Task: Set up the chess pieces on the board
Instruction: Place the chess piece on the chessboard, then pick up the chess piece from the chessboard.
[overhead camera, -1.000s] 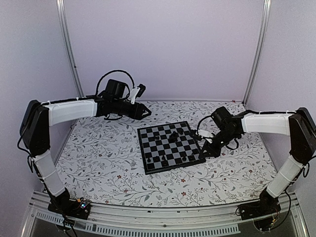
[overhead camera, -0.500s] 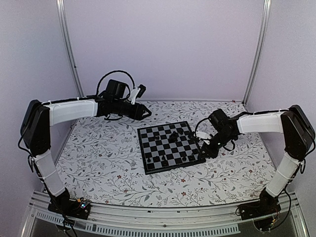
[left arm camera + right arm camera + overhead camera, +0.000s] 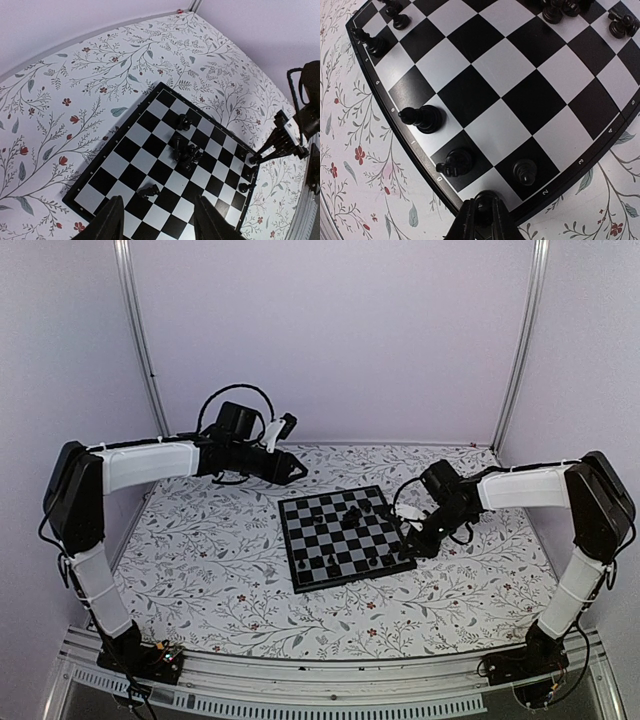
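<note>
The board (image 3: 305,562) lies mid-table, black and pale grey checks. Several black chess pieces stand on it: a cluster (image 3: 352,518) near its middle and a few along the near-right edge (image 3: 372,562). My right gripper (image 3: 408,552) is low at the board's near-right corner, shut on one chess piece (image 3: 485,199) that sits on the corner square between the fingers (image 3: 466,220). Beside it stand three pieces (image 3: 422,119), (image 3: 455,163), (image 3: 525,171). My left gripper (image 3: 160,217) hangs open and empty, high over the board's far-left side.
The board rests on a floral-patterned cloth (image 3: 210,560) that covers the table. Lilac walls and two metal posts (image 3: 140,350) close the back. The right arm's fingers (image 3: 272,147) show at the board's corner in the left wrist view.
The right arm has shifted a little left toward the board's corner, with the piece in its fingers. The left arm has hardly moved.
</note>
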`<state>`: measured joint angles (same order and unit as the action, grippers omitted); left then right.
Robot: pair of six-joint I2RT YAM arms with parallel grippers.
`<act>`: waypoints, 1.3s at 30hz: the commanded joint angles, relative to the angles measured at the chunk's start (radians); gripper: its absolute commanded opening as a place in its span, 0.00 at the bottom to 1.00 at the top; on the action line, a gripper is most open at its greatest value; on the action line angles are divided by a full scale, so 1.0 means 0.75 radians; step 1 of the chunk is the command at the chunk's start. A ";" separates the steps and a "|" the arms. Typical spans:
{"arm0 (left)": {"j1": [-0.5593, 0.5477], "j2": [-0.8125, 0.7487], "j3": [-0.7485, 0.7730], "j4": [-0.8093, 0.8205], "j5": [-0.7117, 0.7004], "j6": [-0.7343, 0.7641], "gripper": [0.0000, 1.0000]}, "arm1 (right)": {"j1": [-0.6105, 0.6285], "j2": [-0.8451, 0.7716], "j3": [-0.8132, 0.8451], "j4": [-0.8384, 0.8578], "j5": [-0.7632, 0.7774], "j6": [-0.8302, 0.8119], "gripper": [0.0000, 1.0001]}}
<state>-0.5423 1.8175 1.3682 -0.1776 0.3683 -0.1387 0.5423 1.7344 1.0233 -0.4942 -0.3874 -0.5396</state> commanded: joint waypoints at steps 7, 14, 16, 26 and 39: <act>0.001 0.025 0.042 -0.017 0.029 0.019 0.50 | 0.004 0.009 0.036 -0.023 0.026 0.033 0.26; 0.001 0.036 0.053 -0.026 0.060 0.020 0.51 | -0.072 -0.170 0.071 -0.109 -0.007 0.031 0.38; -0.001 0.041 0.059 -0.032 0.071 0.020 0.52 | -0.127 -0.220 0.050 -0.104 -0.026 0.033 0.38; -0.147 0.124 0.110 -0.084 0.009 0.182 0.46 | -0.442 -0.394 -0.164 0.076 -0.168 0.042 0.38; -0.278 0.366 0.454 -0.257 -0.120 0.121 0.46 | -0.439 -0.080 0.201 -0.018 -0.311 0.014 0.33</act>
<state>-0.7364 2.0937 1.6455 -0.3450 0.3096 -0.0231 0.1967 1.5482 1.0428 -0.4850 -0.5720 -0.5190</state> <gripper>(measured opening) 0.456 0.343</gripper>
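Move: The right hand holds a chess piece on the board's near right corner square, the piece's middle about 1 cm below the fingertips. One standing piece is some 4 cm left and 1 cm back, another about 7 cm left and 2 back, and a pawn roughly 4 cm ahead and 1 left. From the left hand, the heap of lying pieces is about 13 cm right, level ahead, 16 below; a lone piece stands 4 cm right and 1 back, another 18 right and 4 ahead. Staying almost in place at first, the right hand opens its fingers to about a third and lets go of the piece, then swings up, right and somewhat forward off the board, ending with a rise and forward push, about 14 cm from the corner, turned some 15 degrees clockwise. As it clears, the left hand, fingers still half open, sweeps about 10 cm right towards the heap while sinking 6 cm and drawing back about 3. ##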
